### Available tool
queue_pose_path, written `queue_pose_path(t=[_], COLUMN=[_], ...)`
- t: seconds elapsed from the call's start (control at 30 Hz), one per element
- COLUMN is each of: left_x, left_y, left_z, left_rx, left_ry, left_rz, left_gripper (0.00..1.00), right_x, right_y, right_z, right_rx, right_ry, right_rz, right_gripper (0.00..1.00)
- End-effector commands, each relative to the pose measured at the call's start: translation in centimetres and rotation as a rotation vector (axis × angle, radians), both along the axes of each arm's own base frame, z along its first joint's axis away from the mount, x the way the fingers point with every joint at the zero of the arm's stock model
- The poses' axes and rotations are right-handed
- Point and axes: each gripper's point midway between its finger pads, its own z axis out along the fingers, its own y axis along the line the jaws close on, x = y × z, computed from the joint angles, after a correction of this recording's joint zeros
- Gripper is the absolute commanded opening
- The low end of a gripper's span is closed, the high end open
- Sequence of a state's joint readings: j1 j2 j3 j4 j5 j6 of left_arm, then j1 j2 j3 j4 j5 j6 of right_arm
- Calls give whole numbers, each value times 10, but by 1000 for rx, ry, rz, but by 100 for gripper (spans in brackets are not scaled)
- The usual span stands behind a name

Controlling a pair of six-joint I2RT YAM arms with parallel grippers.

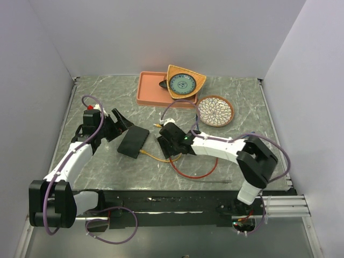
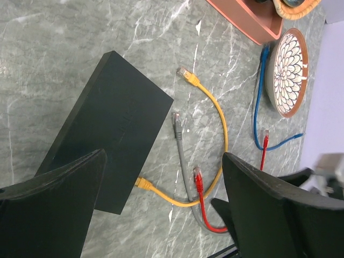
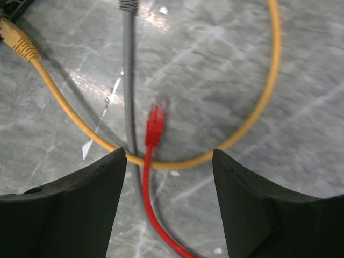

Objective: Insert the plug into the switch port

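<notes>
The switch (image 1: 133, 141) is a flat black box on the marble table, also seen in the left wrist view (image 2: 107, 134). A yellow plug (image 2: 144, 184) sits against its right edge, and its cable arcs to a loose yellow plug (image 2: 188, 77). A red plug (image 3: 155, 126) and a grey plug (image 3: 128, 5) lie free beside it. My right gripper (image 3: 169, 161) hovers open over the red cable, one finger on each side, touching nothing. My left gripper (image 2: 164, 161) is open just left of the switch (image 1: 122, 122), holding nothing.
A salmon tray (image 1: 153, 88) stands at the back with an orange bowl (image 1: 184, 82) leaning on it. A patterned plate (image 1: 215, 110) lies to its right. A blue cable (image 2: 260, 97) and a second red plug (image 2: 265, 141) lie near the plate.
</notes>
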State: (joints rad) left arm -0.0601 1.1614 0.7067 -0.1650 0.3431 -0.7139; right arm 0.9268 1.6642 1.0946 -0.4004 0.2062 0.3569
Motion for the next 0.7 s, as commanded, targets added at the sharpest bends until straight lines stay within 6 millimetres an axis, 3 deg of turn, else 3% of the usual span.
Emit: queue_pose_path(t=[0.0,0.3,0.67], left_x=[6,6,6], left_y=[-2,-3,-1], left_z=[8,6,7], left_rx=[1,-2,6], left_ry=[-31,-27,-30], left_rz=[-23,-25,-21], left_gripper=[95,95,96], right_x=[8,2,-7], right_y=[29,26,27], right_z=[5,-20,-44], right_rx=[52,16,12], right_ry=[-7,41,92], right_rz=[42,37,53], right_gripper=[70,57,34])
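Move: The red plug I'm going for lies on the table about 5 cm below my right hand and 2 cm to its left, neither ahead nor back. The grey plug is some 7 cm left of that hand and 8 cm ahead. The switch sits about 15 cm left and 6 cm ahead, with the yellow plug at its edge about 12 cm left and 2 cm ahead. From my left hand the red plug is roughly 18 cm right, 8 cm back and 13 cm down. I sink my right hand about 4 cm onto the red plug, easing some 2 cm left as I go, and narrow the fingers to about half their starting gap until the tips stand either side of the plug's rear boot, where the cord begins. The hand steepens only slightly, and I don't squeeze yet. ##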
